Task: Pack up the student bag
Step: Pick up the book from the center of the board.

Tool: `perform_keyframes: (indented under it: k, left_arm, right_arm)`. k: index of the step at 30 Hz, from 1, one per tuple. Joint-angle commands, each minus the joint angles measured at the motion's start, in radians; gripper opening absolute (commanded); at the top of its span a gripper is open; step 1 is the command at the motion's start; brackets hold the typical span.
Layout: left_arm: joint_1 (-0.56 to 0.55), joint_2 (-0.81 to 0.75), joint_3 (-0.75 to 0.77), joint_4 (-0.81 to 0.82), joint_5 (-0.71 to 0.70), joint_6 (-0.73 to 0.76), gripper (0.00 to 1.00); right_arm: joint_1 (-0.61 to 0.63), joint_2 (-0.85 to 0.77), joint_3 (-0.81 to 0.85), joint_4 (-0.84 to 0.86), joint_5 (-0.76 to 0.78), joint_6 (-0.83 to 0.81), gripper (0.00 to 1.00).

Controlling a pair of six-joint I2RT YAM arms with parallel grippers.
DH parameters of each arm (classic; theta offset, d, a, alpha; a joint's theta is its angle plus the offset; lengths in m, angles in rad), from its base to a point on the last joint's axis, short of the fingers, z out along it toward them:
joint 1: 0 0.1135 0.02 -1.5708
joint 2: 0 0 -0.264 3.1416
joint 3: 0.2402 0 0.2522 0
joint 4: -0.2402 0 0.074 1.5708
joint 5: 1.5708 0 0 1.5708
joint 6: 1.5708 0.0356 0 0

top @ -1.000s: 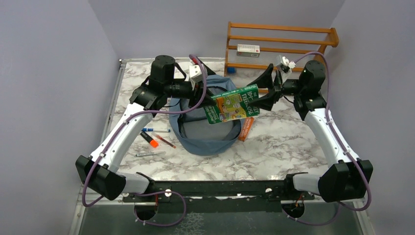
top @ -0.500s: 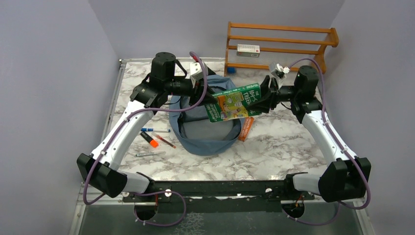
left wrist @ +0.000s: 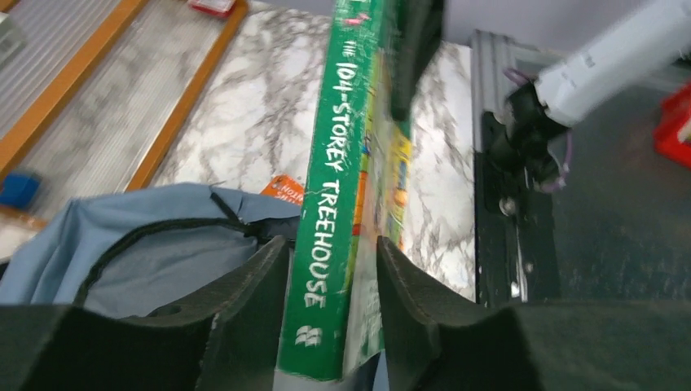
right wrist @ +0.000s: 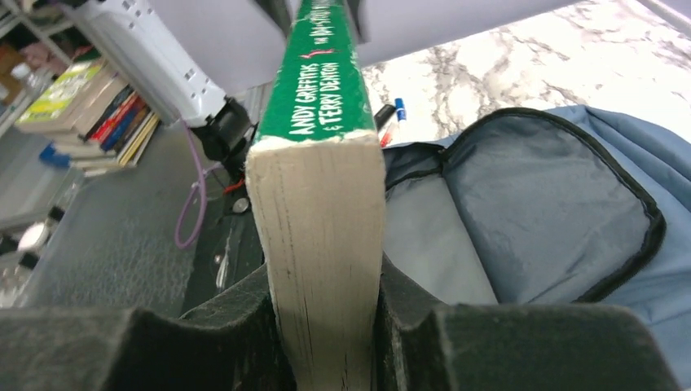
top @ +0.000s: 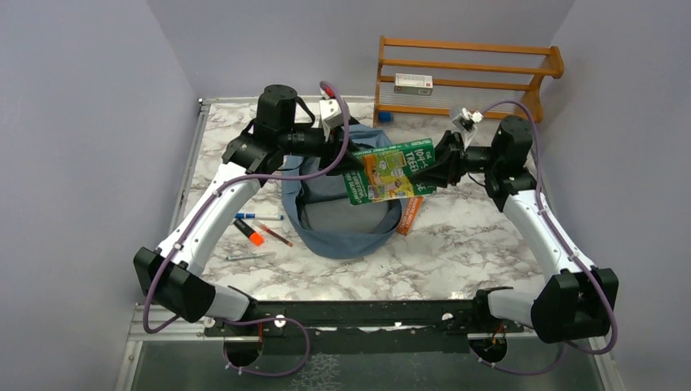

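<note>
A green paperback book point(top: 389, 171) hangs level above the open dusty-blue student bag point(top: 342, 221), held at its right end. My left gripper point(top: 350, 166) is opening at its left end; in the left wrist view the jaws point(left wrist: 330, 254) are around the green spine point(left wrist: 332, 163), with the bag point(left wrist: 138, 261) below. My right gripper point(top: 433, 166) is shut on the right end; in the right wrist view both pads point(right wrist: 326, 287) press against the cream page edge point(right wrist: 322, 220), and the bag's open grey interior point(right wrist: 530, 204) lies beneath.
An orange book point(top: 410, 213) lies on the marble table right of the bag. Several pens and markers point(top: 259, 232) lie left of it. A wooden rack point(top: 464, 73) with a white box point(top: 413, 81) stands at the back right.
My right gripper moved in toward the book's right end and shut on it. The left gripper began to open, and the book shifted slightly.
</note>
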Motion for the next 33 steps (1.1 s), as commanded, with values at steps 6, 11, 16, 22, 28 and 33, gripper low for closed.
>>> perform_keyframes:
  k: [6,11,16,22,28,33]
  left_arm:
    - [-0.002,0.021,-0.076,0.143,-0.320,-0.047,0.68]
    - [-0.002,0.024,-0.216,0.219,-0.505,-0.035,0.70]
    - [-0.040,0.015,-0.364,0.309,-0.586,0.115,0.82]
    - [-0.185,0.065,-0.447,0.319,-0.786,0.378,0.82]
    - [-0.217,0.145,-0.463,0.396,-0.921,0.424,0.80]
    - [-0.229,0.226,-0.453,0.434,-1.023,0.469,0.77]
  right_arm:
    - [0.009,-0.215,-0.026,-0.076,0.768,0.185,0.00]
    - [0.009,-0.302,-0.019,-0.270,1.139,0.207,0.00]
    - [0.009,-0.345,-0.027,-0.363,1.245,0.165,0.01]
    - [0.010,-0.354,-0.051,-0.367,1.230,0.160,0.01]
    - [0.009,-0.353,-0.053,-0.365,1.227,0.152,0.01]
    - [0.010,-0.361,-0.065,-0.365,1.217,0.152,0.01]
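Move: Both hands hold the green book in the air, its middle about 9 cm to the left hand's right and 8 cm to the right hand's left. The open bag lies about 14 cm ahead of the left hand and 28 cm below; from the right hand it is 14 cm ahead, 23 cm left, 25 cm below. The orange book is about 9 cm ahead of the right hand, 4 cm left and 29 cm down. Left releases the book, reaching forward and 22 cm down towards the bag; right swings the book right-forward, clockwise. ##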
